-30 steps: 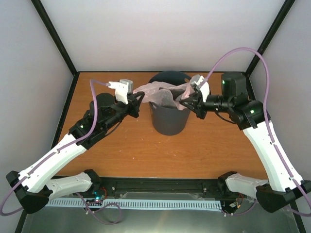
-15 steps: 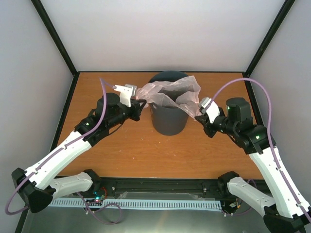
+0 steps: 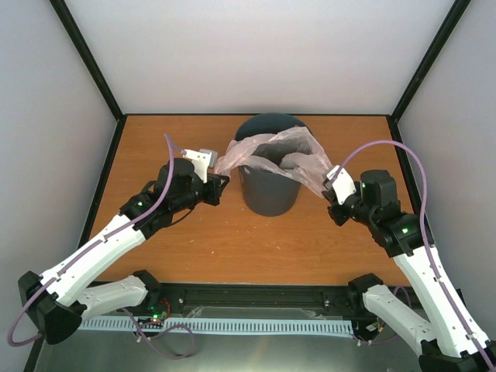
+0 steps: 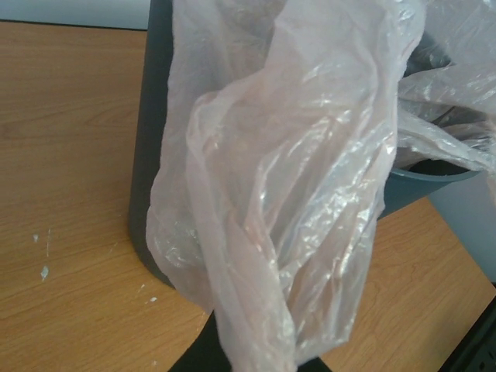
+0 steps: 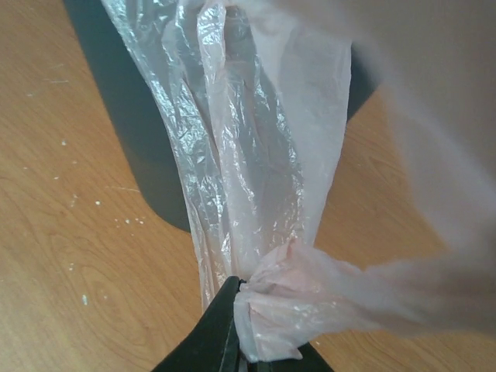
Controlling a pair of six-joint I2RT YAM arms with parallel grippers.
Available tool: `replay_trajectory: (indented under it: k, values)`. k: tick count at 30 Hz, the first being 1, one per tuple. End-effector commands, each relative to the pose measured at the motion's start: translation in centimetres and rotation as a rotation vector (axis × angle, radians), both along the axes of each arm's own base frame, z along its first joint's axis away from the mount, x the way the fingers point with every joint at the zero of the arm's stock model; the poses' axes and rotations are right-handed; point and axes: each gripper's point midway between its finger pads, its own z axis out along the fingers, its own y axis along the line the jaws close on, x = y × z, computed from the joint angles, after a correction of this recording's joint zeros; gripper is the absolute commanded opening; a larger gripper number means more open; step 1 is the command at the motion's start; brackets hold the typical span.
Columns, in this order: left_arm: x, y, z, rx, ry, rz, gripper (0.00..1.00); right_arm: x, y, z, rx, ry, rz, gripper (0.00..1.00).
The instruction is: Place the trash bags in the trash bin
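The dark grey trash bin (image 3: 268, 198) stands upright in the middle of the table. The pale-pink trash bag (image 3: 273, 152) is spread over its mouth, with part sagging inside and both ends pulled down past the rim. At the bin's left side, my left gripper (image 3: 220, 183) is shut on the bag's left end. At the right side, my right gripper (image 3: 329, 194) is shut on a bunched end. The left wrist view shows the bag (image 4: 294, 194) draped down the bin's wall (image 4: 152, 155), hiding most of the gripper (image 4: 256, 364). In the right wrist view the gripper (image 5: 252, 345) pinches gathered plastic (image 5: 256, 155).
Orange-brown wooden table (image 3: 217, 240) with black frame posts at the back corners and pale walls on three sides. The arm bases and a black rail (image 3: 256, 298) run along the near edge. Purple cables loop above both wrists.
Both grippers have dropped, the right one also pulling outward and toward the near edge. The right one came down from above the rim to beside the bin. The bag is stretched lower over the bin's mouth.
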Motion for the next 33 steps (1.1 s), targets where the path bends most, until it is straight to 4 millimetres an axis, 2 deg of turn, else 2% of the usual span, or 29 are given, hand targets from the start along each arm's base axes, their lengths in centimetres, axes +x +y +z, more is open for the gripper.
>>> replay_trajectory:
  k: [1, 8, 12, 18, 22, 30, 33]
  values:
    - [0.3, 1.2, 0.3, 0.015, 0.014, 0.054, 0.01, 0.9, -0.9, 0.3, -0.036, -0.027, -0.042, 0.04]
    - [0.8, 2.5, 0.0, 0.085, 0.019, 0.085, 0.01, 1.0, -1.4, -0.9, -0.116, 0.003, -0.029, 0.08]
    - [-0.1, 3.6, 1.7, 0.061, -0.028, 0.102, 0.01, 0.3, -1.8, -0.7, -0.161, -0.015, -0.001, 0.08]
    - [-2.0, 4.8, 4.8, -0.003, -0.071, 0.103, 0.01, -1.9, -1.6, 1.9, -0.126, -0.08, 0.053, 0.07]
    - [-2.7, 5.2, 5.8, -0.021, -0.099, 0.094, 0.01, -2.8, -1.0, 3.2, -0.064, -0.115, 0.079, 0.07]
    - [-3.1, 4.5, 10.1, -0.078, -0.213, 0.036, 0.01, -3.3, 0.5, 5.2, 0.0, -0.108, 0.148, 0.06]
    - [-3.2, 5.0, 11.6, -0.085, -0.243, 0.054, 0.01, -3.1, 0.4, 6.2, -0.003, -0.12, 0.143, 0.07]
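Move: From the left hand, which already grips one side of the trash bag's edge, the middle of the trash bin lies about 9 cm ahead, 11 cm to the right and 14 cm below. The right hand holds the opposite side; from it the bin is roughly 12 cm ahead, 10 cm left and 12 cm below. The bag's open mouth sags between them above the bin, some 7 cm ahead of the left hand and 12 cm right, near hand height. After dipping a little, both hands rise and draw back from the bin, still pinching the trash bag. The left hand does most of it, going up about 8 cm overall and some 5 cm left, away from the bin; the right ends about 4 cm higher and 3 cm back, after a brief small swing to the right and back. ##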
